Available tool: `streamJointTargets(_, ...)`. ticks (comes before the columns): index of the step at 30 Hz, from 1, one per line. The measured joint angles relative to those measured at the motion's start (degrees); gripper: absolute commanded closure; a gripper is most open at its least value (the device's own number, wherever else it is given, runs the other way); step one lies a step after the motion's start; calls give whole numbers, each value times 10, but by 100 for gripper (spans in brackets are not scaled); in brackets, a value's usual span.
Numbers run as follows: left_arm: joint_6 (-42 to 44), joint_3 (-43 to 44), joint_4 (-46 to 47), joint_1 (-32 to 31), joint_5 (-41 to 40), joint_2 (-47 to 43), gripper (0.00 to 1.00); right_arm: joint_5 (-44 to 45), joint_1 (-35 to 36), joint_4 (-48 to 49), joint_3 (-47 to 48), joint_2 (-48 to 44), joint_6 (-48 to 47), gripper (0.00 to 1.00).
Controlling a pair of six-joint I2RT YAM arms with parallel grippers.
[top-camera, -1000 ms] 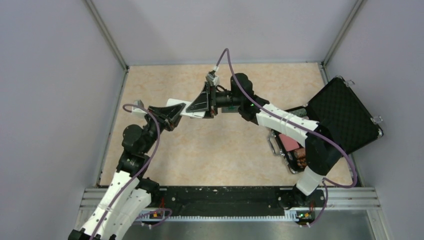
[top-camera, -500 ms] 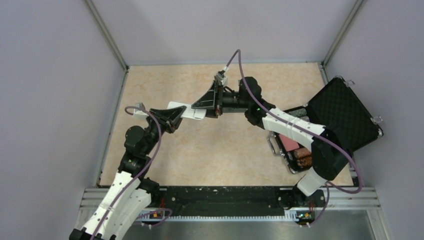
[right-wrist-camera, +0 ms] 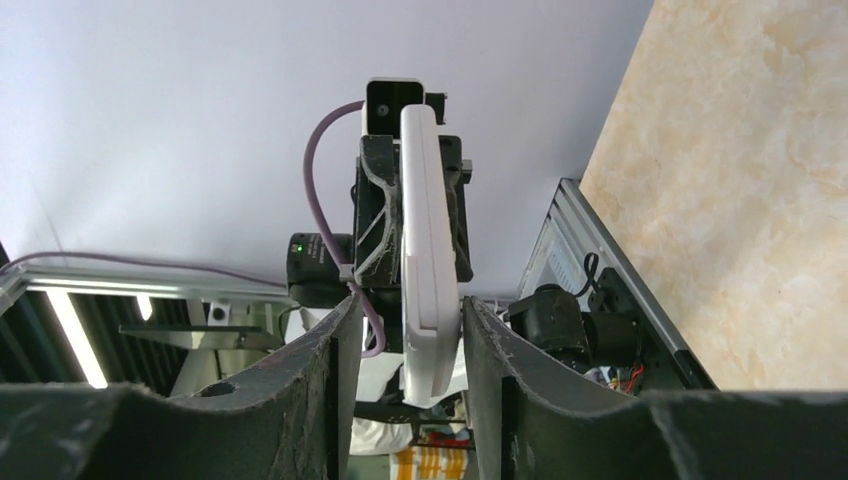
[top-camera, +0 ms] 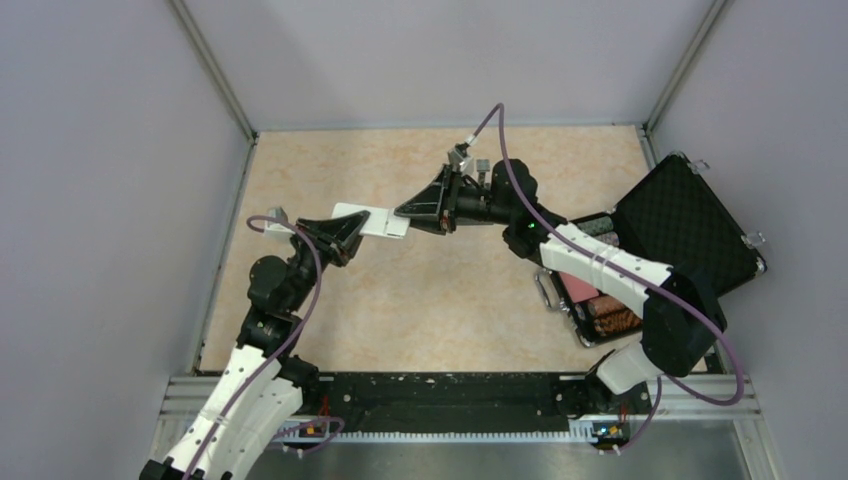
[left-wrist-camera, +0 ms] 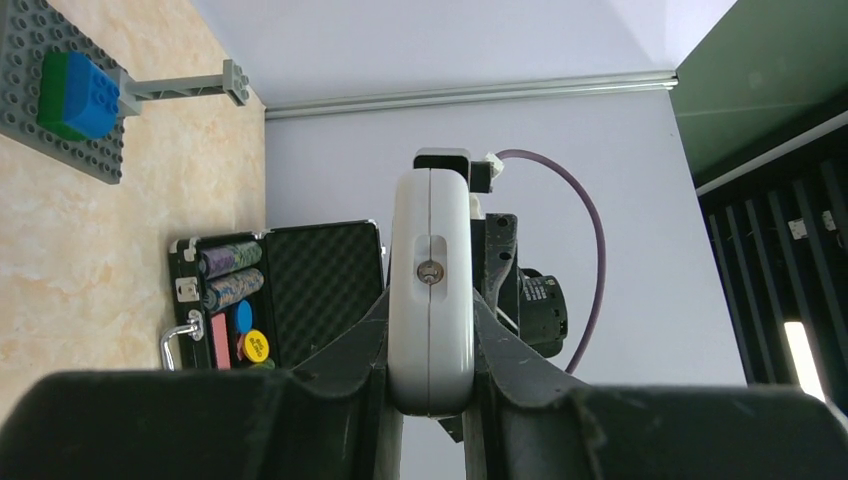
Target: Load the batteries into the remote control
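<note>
The white remote control [top-camera: 372,221] is held in the air over the table's left middle, roughly level. My left gripper [top-camera: 348,233] is shut on its left end; in the left wrist view the remote control [left-wrist-camera: 430,230] is seen edge-on, pinched between both fingers. My right gripper [top-camera: 412,213] stands around its right end. In the right wrist view the remote control [right-wrist-camera: 428,250] sits between the jaws close to the right finger [right-wrist-camera: 480,340], with a clear gap to the left finger [right-wrist-camera: 345,340]. My right gripper [right-wrist-camera: 412,305] is open. The batteries are out of view.
An open black case [top-camera: 690,230] with foam lining lies at the right edge, holding poker chips [top-camera: 603,318]. In the left wrist view a grey studded plate [left-wrist-camera: 20,60] carries a blue and green block [left-wrist-camera: 75,95]. Grey walls enclose the table.
My right wrist has swung to the right and turned, and its jaws have narrowed around the remote's end. The left gripper and the remote have stayed nearly still.
</note>
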Motion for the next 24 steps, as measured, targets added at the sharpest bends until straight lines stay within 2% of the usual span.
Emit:
streamJointTargets(4,-1,0,7,0,0,0,100,10,0,-7,0,0,-1,66)
streamJointTargets(15,-4,-10,19,0,2,5,100,9,-2,-52,11,1,-33,98)
streamJointTargets(24,-4,-10,36,0,3,9,100,-19,-5,-85,43,10,-67,99)
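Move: The battery-cover end of the remote lies between the right hand's open fingers, its middle some 1 cm left and 1 cm back of that hand, at about its height. The remote's middle is roughly 5 cm to the left and 1 cm back, level with the hand; the building-block plate lies on the table about 12 cm right, 3 cm ahead and 28 cm below. From the left hand, still holding the remote, the cover end is about 6 cm right, 1 cm back and level. Sinking about 1 cm while easing barely forward, the right hand shuts its leftward-pointing fingers from nearly half open onto the remote's cover end and pinches it. It keeps that grip, rises back some 0.5 cm and tips its fingertips down about 5 degrees. The left hand stays in place with its hold on the remote. ##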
